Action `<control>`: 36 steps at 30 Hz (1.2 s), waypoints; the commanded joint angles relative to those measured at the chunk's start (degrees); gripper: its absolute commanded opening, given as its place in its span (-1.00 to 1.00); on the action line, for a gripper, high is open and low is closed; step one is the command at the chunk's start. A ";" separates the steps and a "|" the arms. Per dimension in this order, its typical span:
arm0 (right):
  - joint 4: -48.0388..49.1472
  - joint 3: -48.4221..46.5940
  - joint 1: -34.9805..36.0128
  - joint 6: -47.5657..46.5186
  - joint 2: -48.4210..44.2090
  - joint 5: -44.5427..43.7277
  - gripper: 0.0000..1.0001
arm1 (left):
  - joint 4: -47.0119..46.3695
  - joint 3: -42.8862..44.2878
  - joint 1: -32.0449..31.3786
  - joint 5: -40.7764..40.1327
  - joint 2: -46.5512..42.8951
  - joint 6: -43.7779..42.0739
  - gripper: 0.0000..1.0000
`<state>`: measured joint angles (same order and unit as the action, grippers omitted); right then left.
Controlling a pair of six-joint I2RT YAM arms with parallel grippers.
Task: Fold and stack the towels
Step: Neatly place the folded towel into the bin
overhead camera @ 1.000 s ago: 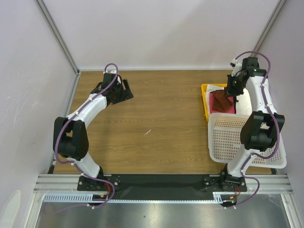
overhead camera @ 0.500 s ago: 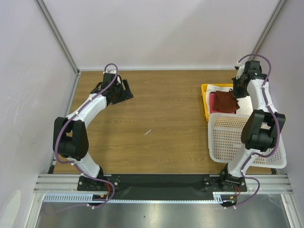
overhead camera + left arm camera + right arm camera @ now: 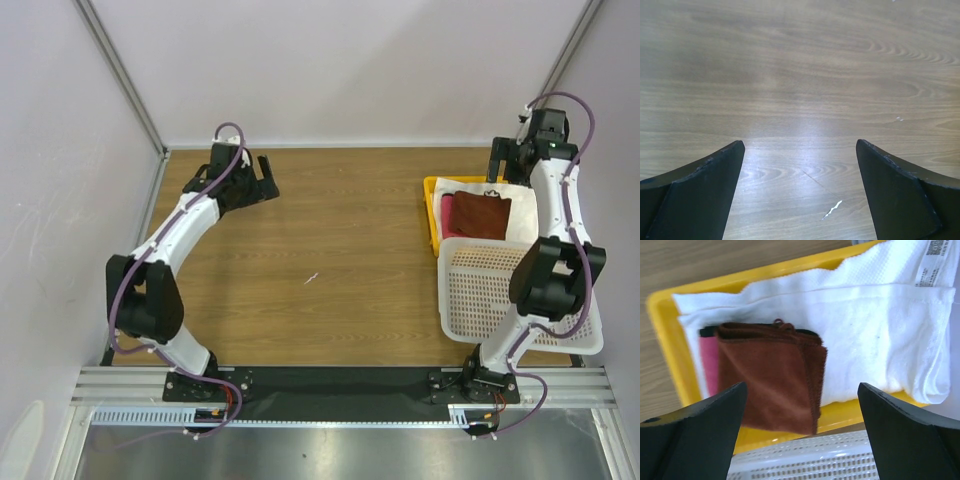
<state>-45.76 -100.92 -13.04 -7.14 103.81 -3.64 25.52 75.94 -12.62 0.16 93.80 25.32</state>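
Note:
The towels lie stacked in the yellow tray (image 3: 661,335). A folded reddish-brown towel (image 3: 767,385) rests on top, a magenta-pink towel (image 3: 707,365) peeks out at its left, and the folded white towel (image 3: 870,330) with its tag lies underneath. In the top view the reddish-brown towel (image 3: 481,213) sits at the far right of the table. My right gripper (image 3: 801,385) hovers open above the stack, touching nothing, and shows as the right gripper (image 3: 507,167) at the tray's far edge. Far left, my left gripper (image 3: 266,178) stands open over bare wood, as the left gripper (image 3: 800,143) shows.
A white perforated basket (image 3: 480,290) stands right in front of the tray, beside the right arm; its rim (image 3: 805,460) shows just below my right fingers. A small white scrap (image 3: 312,278) lies mid-table. Walls close in on the left, back and right.
My right gripper opened, let go of the reddish-brown towel and pulled back toward the far edge; the towel now lies flat on the stack. My left gripper opened wider and shifted slightly farther back.

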 commanded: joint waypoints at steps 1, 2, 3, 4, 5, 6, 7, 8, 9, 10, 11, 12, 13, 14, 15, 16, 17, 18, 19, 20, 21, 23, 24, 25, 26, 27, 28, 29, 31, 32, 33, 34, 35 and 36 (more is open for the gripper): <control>1.02 -1.39 -0.32 4.76 -7.11 5.46 1.00 | 0.59 5.00 0.49 -1.13 -6.25 -3.26 1.00; 2.59 -0.86 -0.32 6.42 -8.43 6.35 1.00 | 0.32 5.27 0.49 -0.78 -6.87 -4.48 0.99; 3.56 0.02 -0.32 6.87 -9.75 7.15 1.00 | 0.15 5.62 0.49 -0.61 -7.75 -4.93 0.99; 4.27 1.85 -0.32 8.09 -10.98 8.55 0.99 | 0.06 6.32 0.49 -0.60 -9.49 -5.37 1.00; 6.62 3.26 -0.32 8.45 -14.22 9.61 0.99 | 0.06 6.58 0.49 -0.60 -10.56 -6.50 1.00; 7.52 4.41 -0.32 8.98 -15.64 10.31 0.99 | -0.03 6.85 0.49 -0.60 -11.70 -7.21 0.99; 8.66 7.12 -0.32 9.33 -17.48 10.49 0.99 | -0.03 7.29 0.49 -0.60 -14.23 -7.74 0.99; 10.67 8.36 -0.32 9.68 -20.46 10.76 0.99 | -0.03 7.38 0.49 -0.60 -15.65 -8.61 0.99; 11.56 9.77 -0.32 9.69 -22.23 10.85 0.99 | -0.20 7.03 0.49 -0.60 -17.23 -9.06 1.00; 12.26 11.43 -0.32 10.03 -23.90 10.50 0.99 | -0.99 5.90 0.49 -0.60 -19.07 -9.32 0.99; 13.66 14.58 -0.32 10.21 -27.31 10.23 0.99 | -1.69 4.93 0.41 -0.60 -22.75 -9.93 1.00; 14.37 16.79 -0.32 10.39 -29.08 10.23 0.99 | -2.31 3.70 0.49 -0.60 -25.13 -10.03 1.00; 15.25 18.90 -0.32 12.04 -30.84 10.41 0.99 | -3.71 0.90 0.49 -0.69 -27.24 -9.94 1.00; 16.48 23.10 -0.32 12.58 -33.04 11.19 0.99 | -4.42 -0.87 0.49 -0.95 -31.62 -10.03 1.00; 17.36 25.49 -0.32 13.28 -37.06 11.81 0.99 | -4.95 -2.62 0.49 -1.39 -33.84 -9.94 1.00; 18.59 27.95 -0.41 14.07 -39.54 12.60 1.00 | -5.82 -6.38 0.49 -1.83 -35.86 -9.85 0.99; 20.51 30.93 -0.32 15.65 -41.82 12.86 0.99 | -6.09 -8.33 0.49 -2.36 -38.32 -9.68 1.00; 21.23 35.66 -0.32 16.62 -46.20 12.87 0.99 | -6.27 -10.27 0.49 -2.88 -42.26 -9.68 1.00; 22.11 38.41 -0.32 17.85 -48.24 12.69 0.99 | -6.27 -13.94 0.49 -3.50 -44.47 -9.68 1.00; 22.98 40.52 -0.32 19.51 -50.18 12.87 1.00 | -6.27 -15.98 0.49 -4.20 -46.58 -9.07 1.00; 23.25 44.20 -0.32 20.31 -54.02 12.95 1.00 | -6.62 -19.83 0.49 -5.25 -50.95 -8.89 1.00; 23.17 47.03 -0.32 22.42 -58.00 12.78 0.99 | -6.88 -23.54 0.49 -5.96 -55.28 -8.62 1.00; 23.26 50.18 -0.23 22.86 -59.93 12.69 1.00 | -6.80 -26.78 0.49 -7.88 -59.91 -8.27 0.99; 23.34 51.43 -0.32 23.13 -63.78 12.95 1.00 | -6.80 -28.55 0.49 -8.59 -61.96 -7.84 1.00; 23.08 52.92 -0.32 23.22 -65.47 13.48 1.00 | -6.97 -30.22 0.49 -9.21 -64.51 -7.40 1.00; 23.08 54.07 -0.23 23.83 -66.97 14.00 1.00 | -7.41 -33.89 0.49 -9.56 -66.53 -6.96 0.99; 22.99 56.51 -0.23 24.53 -68.55 14.36 0.99 | -7.67 -35.93 0.49 -9.92 -70.90 -6.69 0.99; 23.69 57.50 -0.23 25.41 -70.57 14.62 0.99 | -8.11 -37.95 0.49 -9.48 -72.95 -6.08 1.00; 24.04 56.72 -0.06 25.76 -71.90 16.21 0.99 | -9.26 -43.14 0.49 -8.78 -79.08 -5.90 0.99; 24.22 56.54 -0.06 26.81 -72.60 14.90 1.00 | -9.52 -44.38 0.49 -9.21 -80.86 -4.94 1.00; 23.70 56.19 -0.06 28.30 -72.87 13.76 1.00 | -9.35 -46.04 0.49 -9.74 -82.79 -4.32 1.00; 23.09 55.93 -0.06 28.23 -72.96 14.44 0.99 | -8.82 -46.41 0.49 -10.61 -84.20 -3.53 0.99; 22.21 56.27 -0.06 28.23 -73.22 15.15 0.99 | -8.47 -46.67 0.49 -12.10 -86.66 -2.48 0.99; 21.68 56.71 -0.06 28.49 -73.75 15.50 0.99 | -7.95 -47.02 0.49 -12.20 -87.46 -2.47 1.00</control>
<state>-24.75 -43.72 -13.15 18.98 30.83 10.70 19.38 29.65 -12.53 -9.13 9.63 20.14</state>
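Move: The right hand is empty and already clear of the brown towel, whose middle lies about 9 cm back, 6 cm left and 9 cm below it. The pink towel peeks out from under the brown one, its middle some 3 cm farther left. The white basket is about 28 cm back, 4 cm left and 11 cm down from the right hand. From the left hand, the brown towel is about 49 cm right, 7 cm back and 5 cm below. Up and back, the right hand leaves the stack in the yellow bin, climbing some 12 cm, then swings back and leftward towards the white basket while sinking about 5 cm; it ends roughly 20 cm back with fingers tipped up and left side raised. The left hand arcs likewise, high up, then back and down, also drifting left and tipping up. Both grippers stay wide open, touching nothing. ##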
